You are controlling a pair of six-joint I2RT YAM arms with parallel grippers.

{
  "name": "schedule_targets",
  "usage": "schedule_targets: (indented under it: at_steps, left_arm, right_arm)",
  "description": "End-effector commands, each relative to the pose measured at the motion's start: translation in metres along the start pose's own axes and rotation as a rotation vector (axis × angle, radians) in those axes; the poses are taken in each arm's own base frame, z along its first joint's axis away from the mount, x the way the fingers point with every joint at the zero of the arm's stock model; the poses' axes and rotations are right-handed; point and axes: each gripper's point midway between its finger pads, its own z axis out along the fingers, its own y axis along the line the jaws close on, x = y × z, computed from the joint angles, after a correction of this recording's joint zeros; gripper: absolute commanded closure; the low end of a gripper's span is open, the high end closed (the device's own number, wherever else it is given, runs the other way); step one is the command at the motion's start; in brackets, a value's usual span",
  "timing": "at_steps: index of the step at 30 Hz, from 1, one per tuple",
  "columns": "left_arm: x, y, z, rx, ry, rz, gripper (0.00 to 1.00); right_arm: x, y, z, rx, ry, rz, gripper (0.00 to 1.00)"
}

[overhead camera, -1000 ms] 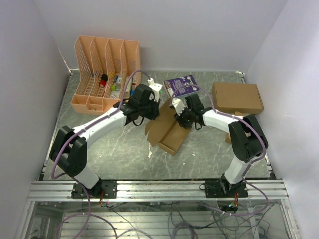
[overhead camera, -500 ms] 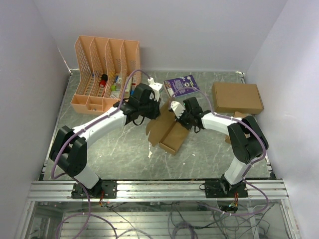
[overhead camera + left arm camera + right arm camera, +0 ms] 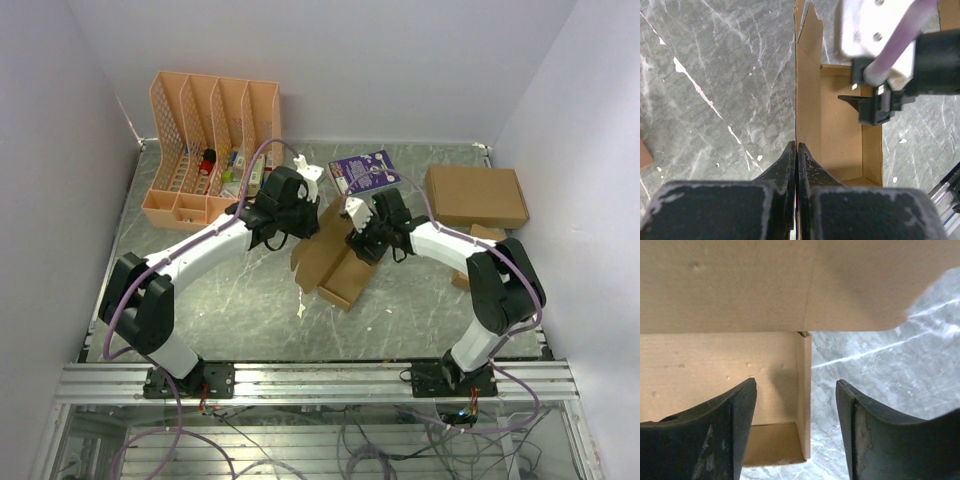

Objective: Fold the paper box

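Observation:
The paper box [image 3: 330, 262] is a brown cardboard sheet partly shaped into an open tray with raised flaps, lying mid-table. My left gripper [image 3: 306, 214] is shut on the edge of the box's wide raised flap, with the card edge pinched between its fingertips [image 3: 798, 146]. The right gripper [image 3: 358, 236] hangs over the tray's far end, and its white mount shows in the left wrist view [image 3: 875, 30]. It is open [image 3: 796, 386], its fingers straddling the tray's corner wall [image 3: 804, 390] without touching. A wide flap [image 3: 765, 285] crosses above it.
An orange file organiser [image 3: 212, 150] with small items stands at the back left. A purple packet [image 3: 363, 172] lies behind the box. A larger closed brown cardboard box [image 3: 476, 196] sits at the back right, with a small brown piece [image 3: 461, 280] beside the right arm.
The right gripper closed near the box's far end, then opened again and shifted slightly right. The left gripper kept its pinch on the flap; the box barely moved.

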Motion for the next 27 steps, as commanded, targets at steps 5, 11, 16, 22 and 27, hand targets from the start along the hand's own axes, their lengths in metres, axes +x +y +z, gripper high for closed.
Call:
schedule_targets:
  at_steps: [5, 11, 16, 22, 27]
  left_arm:
    - [-0.020, 0.013, -0.001, -0.037, -0.022, 0.027, 0.77]
    - [-0.042, 0.029, -0.009, -0.097, -0.079, -0.016, 0.23]
    - [-0.064, 0.047, -0.051, -0.169, -0.215, -0.116, 0.11]
    - [-0.016, 0.091, -0.127, -0.323, -0.409, -0.387, 0.08]
    - [0.064, 0.141, -0.146, -0.491, -0.393, -0.630, 0.02]
  right_arm:
    - [-0.060, -0.003, -0.063, -0.179, -0.237, 0.011, 0.28]
    - [-0.074, -0.017, -0.112, -0.241, -0.391, 0.022, 0.27]
    - [-0.092, -0.007, -0.139, -0.325, -0.516, 0.042, 0.27]
    - [-0.109, 0.003, -0.165, -0.365, -0.701, 0.144, 0.01]
    - [-0.083, 0.035, -0.164, -0.664, -0.687, 0.196, 0.01]
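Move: The left hand still pinches the raised lid near its upper edge; the lid's middle is about 3 cm back, 2 right and 5 below. The tray lies 7 cm back, 7 right and 13 below; the purple book is 17 ahead, 10 right, 14 below. The right hand is open at the tray's far end wall: tray middle 6 cm back, 4 left, 2 below; lid 9 left, 1 back, 5 above. The left fingers open wide and let go of the lid, the hand first easing some 3 cm forward along the direction it was reaching, then swinging away left towards the organizer, ending about 17 cm left and 5 cm higher, turned some 35 degrees counter-clockwise. Meanwhile the right hand leaves the tray's far end wall almost straight up, about 18 cm, then also draws back nearly 5 cm, rolling its left side up some 45 degrees as its part-open fingers spread fully. ##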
